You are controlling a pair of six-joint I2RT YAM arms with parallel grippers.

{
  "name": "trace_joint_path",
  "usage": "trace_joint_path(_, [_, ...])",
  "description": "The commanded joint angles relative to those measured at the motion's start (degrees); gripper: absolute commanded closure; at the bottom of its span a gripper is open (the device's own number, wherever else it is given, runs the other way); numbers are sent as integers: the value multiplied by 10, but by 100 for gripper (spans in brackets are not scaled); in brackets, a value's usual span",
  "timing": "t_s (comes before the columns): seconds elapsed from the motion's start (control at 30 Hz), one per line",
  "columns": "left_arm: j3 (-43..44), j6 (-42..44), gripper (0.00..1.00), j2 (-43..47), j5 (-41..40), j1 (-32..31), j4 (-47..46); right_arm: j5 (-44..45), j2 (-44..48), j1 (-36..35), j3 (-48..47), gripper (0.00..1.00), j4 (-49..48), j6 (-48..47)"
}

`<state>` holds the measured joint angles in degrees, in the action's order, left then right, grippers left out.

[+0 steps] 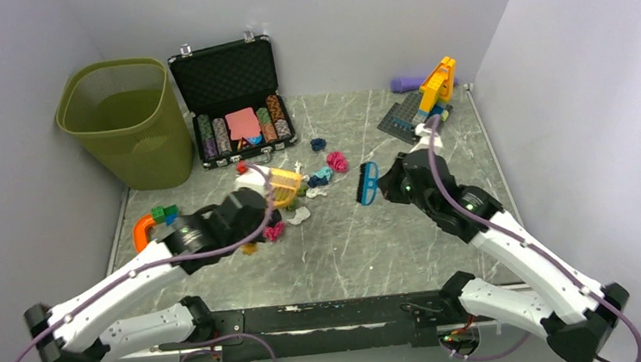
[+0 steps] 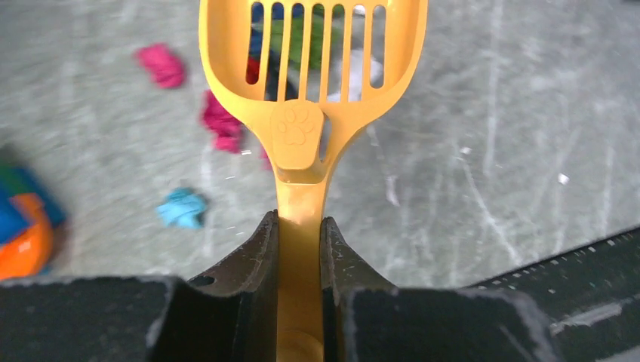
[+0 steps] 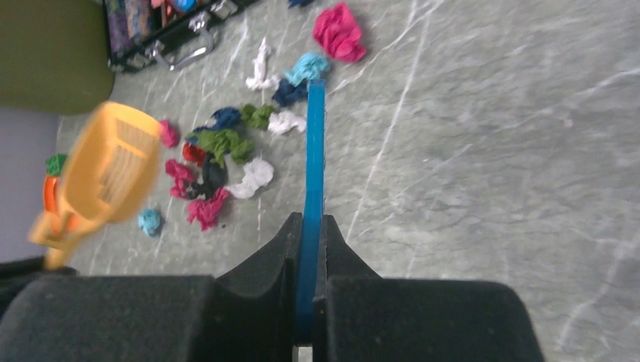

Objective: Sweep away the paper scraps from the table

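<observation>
Paper scraps lie in a loose cluster mid-table, with a pink wad farther back and another pink one nearer. My left gripper is shut on the handle of a yellow slotted scoop. In the left wrist view the scoop hovers over pink and light blue scraps, the gripper clamping its stem. My right gripper is shut on a blue brush. In the right wrist view the brush stands edge-on, right of the scraps.
An olive mesh bin stands back left beside an open black case of poker chips. Toy bricks sit back right. An orange and green toy lies at the left edge of the table.
</observation>
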<state>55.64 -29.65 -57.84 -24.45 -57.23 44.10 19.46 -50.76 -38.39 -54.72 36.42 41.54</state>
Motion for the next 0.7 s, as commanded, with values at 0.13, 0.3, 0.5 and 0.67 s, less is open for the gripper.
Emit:
trace_joint_path(0.13, [100, 96, 100, 118, -113, 110, 173, -233, -187, -56, -24, 100, -184, -13])
trace_joint_path(0.3, [145, 97, 100, 116, -262, 125, 261, -270, -346, -149, -140, 100, -232, -18])
trace_joint_path(0.5, [140, 19, 100, 160, -390, 136, 300, -305, -539, -208, -300, 100, -265, 15])
trace_joint_path(0.67, [118, -11, 100, 209, -423, 137, 282, -322, -681, -230, -437, 100, -259, 57])
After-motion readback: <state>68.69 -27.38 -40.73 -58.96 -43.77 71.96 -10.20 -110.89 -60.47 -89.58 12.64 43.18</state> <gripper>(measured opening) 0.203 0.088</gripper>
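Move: The right hand, holding the blue brush, has the light-blue scrap about 38 cm to its left, level with it and some 22 cm lower; on the way lies a magenta scrap, roughly 27 cm left and 1 cm ahead. For the left hand, holding the scoop, the orange toy lies about 27 cm left, 8 cm ahead and 17 cm below, the light-blue scrap 10 cm left and 4 cm ahead, and the green bin's middle some 33 cm left and 28 cm ahead. With the blue brush still pinched and clear of the table, the right hand swings some 35 cm left over the scrap pile to the light-blue scrap, sinking about 7 cm early on and turning counter-clockwise by some 45 degrees. The left hand keeps its grip on the scoop and makes room, going quickly left towards the orange toy while rising about 11 cm and turning counter-clockwise. ##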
